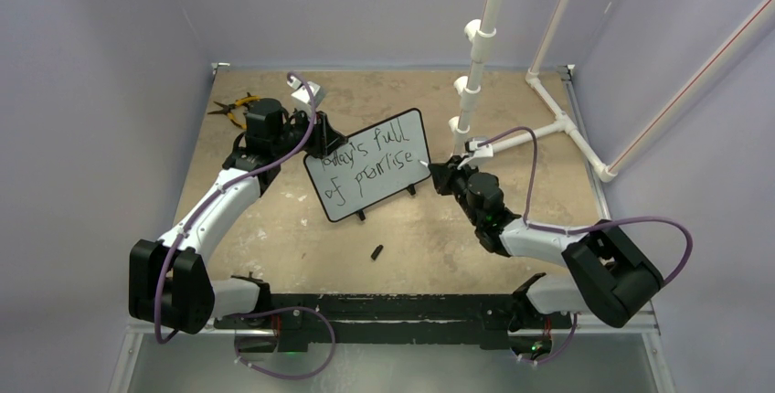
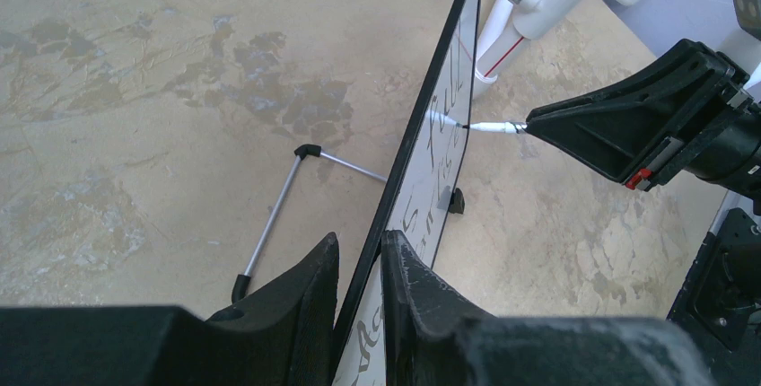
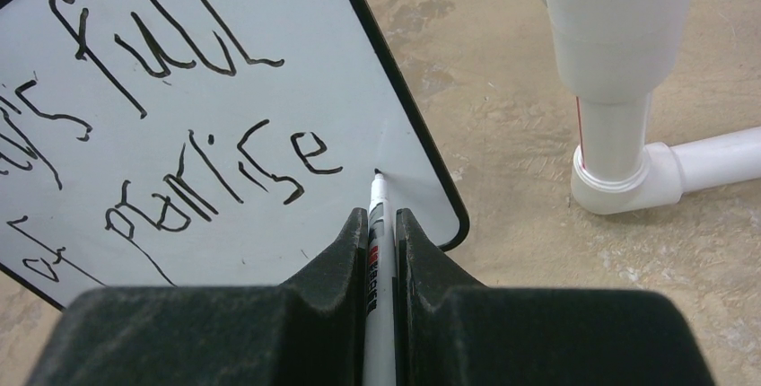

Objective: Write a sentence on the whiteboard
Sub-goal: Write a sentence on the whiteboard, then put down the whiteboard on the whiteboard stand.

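The whiteboard (image 1: 402, 176) stands tilted on the table, white with a thin black frame. The sentence (image 1: 370, 163) runs across it in two lines of black handwriting, ending in "full" and "of promise" (image 3: 224, 166). My left gripper (image 1: 315, 142) is shut on the board's top edge, one finger on each face (image 2: 359, 244). My right gripper (image 1: 443, 172) is shut on a white marker (image 3: 378, 224). The marker's tip rests on the board (image 3: 395, 63) just right of the last "e". From the left wrist the board (image 2: 429, 190) shows edge-on, with the marker (image 2: 494, 127) touching it.
A small black marker cap (image 1: 376, 251) lies on the table in front of the board. Yellow-handled pliers (image 1: 233, 105) lie at the back left. A white PVC pipe frame (image 1: 475, 64) stands just behind my right gripper. The board's metal prop leg (image 2: 278, 215) sticks out behind it.
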Controlling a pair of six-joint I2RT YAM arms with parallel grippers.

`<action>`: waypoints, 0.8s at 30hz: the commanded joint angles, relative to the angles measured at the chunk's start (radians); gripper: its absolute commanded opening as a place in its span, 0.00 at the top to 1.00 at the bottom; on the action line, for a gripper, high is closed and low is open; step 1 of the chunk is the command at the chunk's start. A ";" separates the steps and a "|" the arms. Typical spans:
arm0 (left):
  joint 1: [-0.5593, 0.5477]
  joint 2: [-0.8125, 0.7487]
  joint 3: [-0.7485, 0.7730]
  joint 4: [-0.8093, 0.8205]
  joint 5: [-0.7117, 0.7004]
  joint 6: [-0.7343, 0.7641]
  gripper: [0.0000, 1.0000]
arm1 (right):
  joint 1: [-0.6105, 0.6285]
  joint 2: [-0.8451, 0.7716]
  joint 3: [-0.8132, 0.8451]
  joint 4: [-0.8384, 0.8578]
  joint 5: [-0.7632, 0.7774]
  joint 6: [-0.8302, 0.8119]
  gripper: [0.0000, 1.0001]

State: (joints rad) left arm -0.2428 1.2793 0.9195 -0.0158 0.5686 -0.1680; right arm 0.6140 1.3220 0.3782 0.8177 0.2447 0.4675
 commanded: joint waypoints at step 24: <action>-0.040 -0.207 -0.032 -0.049 -0.217 0.038 0.39 | -0.005 -0.488 0.165 -0.650 -0.228 -0.125 1.00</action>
State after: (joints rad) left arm -0.2554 1.1702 0.8864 -0.0982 0.4366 -0.1642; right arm 0.6140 0.8871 0.4427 0.3931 0.1158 0.3759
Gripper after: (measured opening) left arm 0.608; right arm 0.129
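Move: The held marker's tip rests on the full-stop spot of the whiteboard, about 4 cm ahead, 3 cm left and 1 cm below the right hand; the "e" of the last word is some 3 cm left of that spot. The board's middle is some 15 cm left, 1 cm ahead and 2 cm above this hand; the white pipe's foot stands about 8 cm ahead, 6 cm right, 12 cm below. From the left hand, still gripping the upper left edge, the spot is 18 cm right, 4 cm ahead, 9 cm lower. After a brief pause with its tip on the whiteboard, the right hand lifts the marker off the full stop and carries it up nearly 8 cm and back towards the base about 4.5 cm, the rise coming first and the retreat growing later, with the hand tipping up slightly and then turning a little counter-clockwise while its grip stays shut. Meanwhile the left fingers open wide and let go of the board's upper edge, that hand dipping about 2 cm before rising again and easing left and slightly back, its fingers still straddling the edge. ##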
